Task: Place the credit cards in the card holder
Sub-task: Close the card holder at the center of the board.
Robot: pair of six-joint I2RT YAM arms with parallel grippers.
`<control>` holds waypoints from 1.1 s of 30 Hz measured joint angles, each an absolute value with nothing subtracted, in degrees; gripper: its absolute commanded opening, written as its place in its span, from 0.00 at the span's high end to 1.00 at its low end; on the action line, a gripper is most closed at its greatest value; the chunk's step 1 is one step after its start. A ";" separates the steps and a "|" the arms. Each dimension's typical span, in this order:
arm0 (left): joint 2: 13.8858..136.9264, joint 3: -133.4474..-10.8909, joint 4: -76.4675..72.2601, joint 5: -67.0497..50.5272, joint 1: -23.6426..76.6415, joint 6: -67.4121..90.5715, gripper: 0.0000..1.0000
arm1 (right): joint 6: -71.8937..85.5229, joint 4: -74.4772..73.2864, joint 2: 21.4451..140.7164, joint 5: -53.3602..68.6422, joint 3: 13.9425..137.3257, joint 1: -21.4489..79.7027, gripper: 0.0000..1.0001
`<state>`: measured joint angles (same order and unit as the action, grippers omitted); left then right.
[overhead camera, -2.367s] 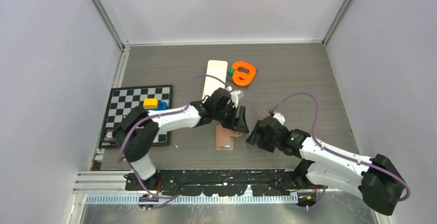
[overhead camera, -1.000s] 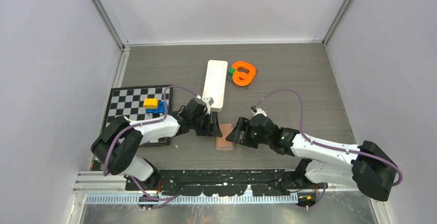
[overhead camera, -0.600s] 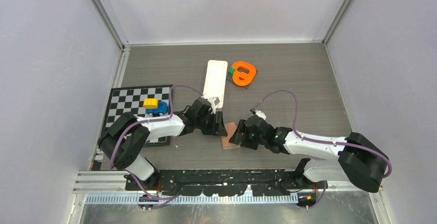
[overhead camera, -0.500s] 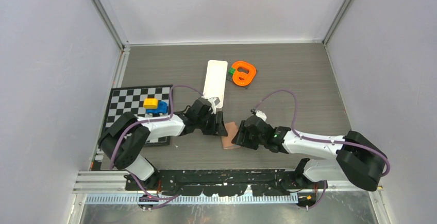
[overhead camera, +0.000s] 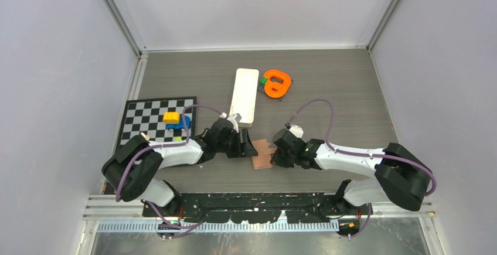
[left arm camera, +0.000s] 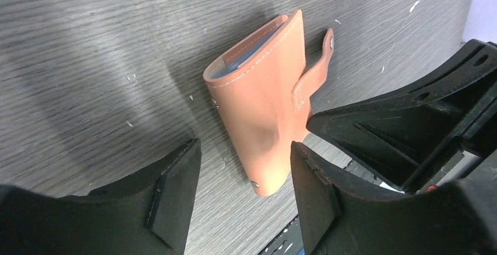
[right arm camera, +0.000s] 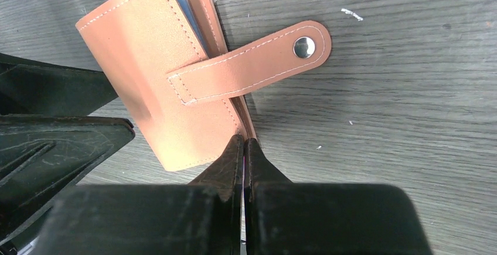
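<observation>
The tan-brown card holder (overhead camera: 261, 155) lies folded on the grey table between my two grippers, its strap with the snap button (right arm camera: 303, 47) undone and lying out to the side. Blue card edges (right arm camera: 186, 9) show between its leaves; they also show in the left wrist view (left arm camera: 234, 67). My left gripper (overhead camera: 248, 148) is open, its fingers either side of the holder's near corner (left arm camera: 264, 108) without touching. My right gripper (overhead camera: 275, 152) is shut, with a thin pale card edge pinched between the fingers. Its tips (right arm camera: 243, 140) touch the holder's side edge (right arm camera: 158, 91).
A long white tray (overhead camera: 245, 95) lies behind the holder, with an orange ring-shaped piece (overhead camera: 277, 83) and a small green block (overhead camera: 264, 81) to its right. A checkerboard mat (overhead camera: 146, 132) at the left carries a yellow block (overhead camera: 171, 116) and a blue toy (overhead camera: 184, 121).
My right gripper has moved left up against the holder's edge. My left gripper has come down low beside the holder. The holder has shifted slightly to the right.
</observation>
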<state>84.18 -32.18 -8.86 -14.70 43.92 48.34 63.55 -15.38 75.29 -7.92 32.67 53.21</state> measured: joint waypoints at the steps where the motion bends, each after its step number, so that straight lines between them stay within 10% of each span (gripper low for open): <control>1: 83.81 -31.14 -10.35 -14.52 43.92 49.43 0.42 | 63.79 -15.40 75.37 -7.94 32.67 53.21 0.99; 8: 87.13 -27.31 -22.98 -16.49 43.88 56.07 0.55 | 64.75 -15.33 75.37 -7.99 32.51 53.21 0.99; 14: 95.13 -25.45 -37.82 -18.70 43.86 61.36 0.93 | 65.04 -14.55 74.70 -7.86 31.68 53.19 0.98; 24: 82.63 -25.41 -30.28 -19.97 44.36 49.39 1.00 | 56.45 -22.98 56.40 -8.67 32.69 52.77 0.20; 33: 62.02 -29.23 -10.52 -31.05 44.64 31.66 1.00 | 41.76 -28.49 41.74 0.47 42.30 51.11 0.10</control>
<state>62.02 -29.23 -10.52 -31.05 44.64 31.66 41.76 -28.49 41.74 0.47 42.30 51.11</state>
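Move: The folded card holder lies between the two hands: its middle is about 4 cm to the left hand's right, 1 cm back and some 2 cm below. From the right hand, whose shut fingertips are at the near corner of its open edge, the middle is about 3 cm left, 2 cm ahead and 1 cm lower. The strap stands some 3 cm straight ahead of the right hand. The white box lies about 17 cm ahead of the left hand and 3 cm to its left, slightly lower. The card holder's folded spine is pinched by the left fingers, which slide some 3 cm to the right around it and shut, then carry it up about 11 cm and back 5 cm, swinging clockwise and levelling out. The right fingertips stay shut at the open edge until that grip closes, then come free, rising some 18 cm while opening wide. ##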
